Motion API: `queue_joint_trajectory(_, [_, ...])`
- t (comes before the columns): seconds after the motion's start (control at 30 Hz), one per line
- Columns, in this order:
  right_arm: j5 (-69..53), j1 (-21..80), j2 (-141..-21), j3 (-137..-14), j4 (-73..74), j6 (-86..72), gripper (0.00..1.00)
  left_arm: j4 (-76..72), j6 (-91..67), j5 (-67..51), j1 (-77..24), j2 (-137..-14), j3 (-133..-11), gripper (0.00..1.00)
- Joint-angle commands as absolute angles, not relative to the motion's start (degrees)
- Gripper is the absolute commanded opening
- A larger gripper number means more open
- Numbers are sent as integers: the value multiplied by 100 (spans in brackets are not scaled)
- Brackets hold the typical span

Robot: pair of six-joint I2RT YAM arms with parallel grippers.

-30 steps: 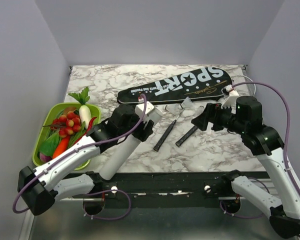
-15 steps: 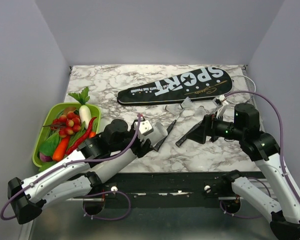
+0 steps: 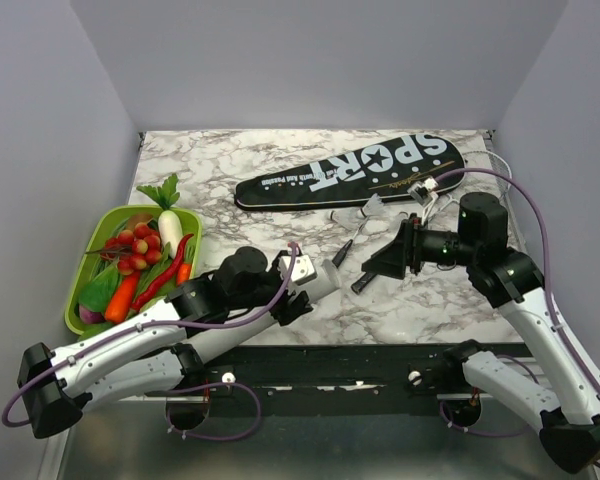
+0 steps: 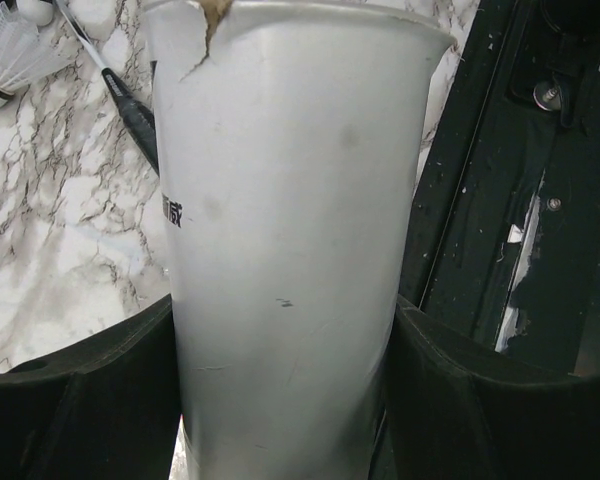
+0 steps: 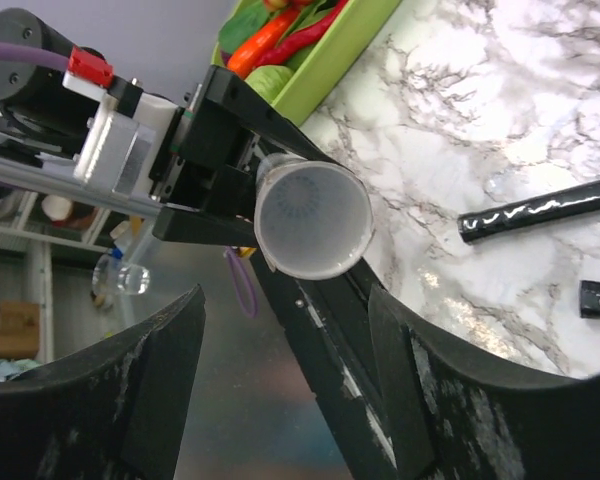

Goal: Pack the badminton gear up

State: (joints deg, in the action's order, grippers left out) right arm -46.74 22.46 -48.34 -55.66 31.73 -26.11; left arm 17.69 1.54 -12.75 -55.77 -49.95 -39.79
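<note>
My left gripper (image 4: 285, 390) is shut on a white plastic tube (image 4: 290, 200), which fills the left wrist view. From above, the tube (image 3: 325, 280) points right, near the table's front edge. My right gripper (image 3: 385, 262) stands open, facing the tube's open mouth (image 5: 313, 220), with nothing between its fingers (image 5: 450, 400). Two black racket handles (image 3: 344, 250) (image 3: 361, 284) lie on the marble between the grippers; the right arm hides the racket frames. The black bag lettered "SPORT" (image 3: 350, 172) lies at the back. A white shuttlecock (image 3: 373, 208) rests in front of the bag.
A green tray (image 3: 79, 289) of toy vegetables stands at the left edge of the table. The black rail with the arm bases (image 3: 360, 365) runs along the near edge. Grey walls close in the table on three sides.
The left arm has moved toward the table's front edge with the tube. The right gripper has moved left and down toward the tube's mouth, and its jaws have narrowed somewhat.
</note>
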Motion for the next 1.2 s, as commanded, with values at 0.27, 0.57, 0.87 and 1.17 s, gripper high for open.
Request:
queue_joint_trajectory(0.27, [-5124, 2742, -5185, -5432, 2172, -3093, 64, 1406, 18, -1652, -5704, -4632, -3656, 0])
queue_joint_trajectory(0.57, [-4922, 3322, -5546, -5370, 1899, -3190, 53, 1336, 18, -1767, -5713, -4491, -3621, 0])
queue_joint_trajectory(0.87, [-4729, 3709, -5827, -5388, 1793, -3226, 41, 1327, 18, -1784, -5722, -4439, -3621, 0])
queue_joint_trajectory(1.17, [-4588, 4052, -5994, -5414, 1679, -3296, 35, 1327, 18, -1705, -5722, -4377, -3612, 0])
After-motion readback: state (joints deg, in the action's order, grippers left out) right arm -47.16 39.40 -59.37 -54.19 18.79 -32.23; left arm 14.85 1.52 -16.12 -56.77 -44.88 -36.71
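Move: The right hand, empty and open, has the white tube's open mouth about 11 cm to its left, roughly level front to back and some 7 cm lower. The left racket handle lies about 13 cm left and 16 cm farther out, the right handle some 16 cm out and 1 cm right, both about 24 cm below this hand. From the left hand gripping the tube, that mouth sits 6 cm right, 2 cm ahead and 4 cm up. Still gripping the white tube, the left hand eases it back about 2 cm and slightly up. The right hand travels some 7 cm left to the tube's open mouth, also coming back 3 cm and finally sinking a little, turning about 15 degrees counter-clockwise while its fingers draw in from wide to under half open; whether they touch the rim can't be made out. ##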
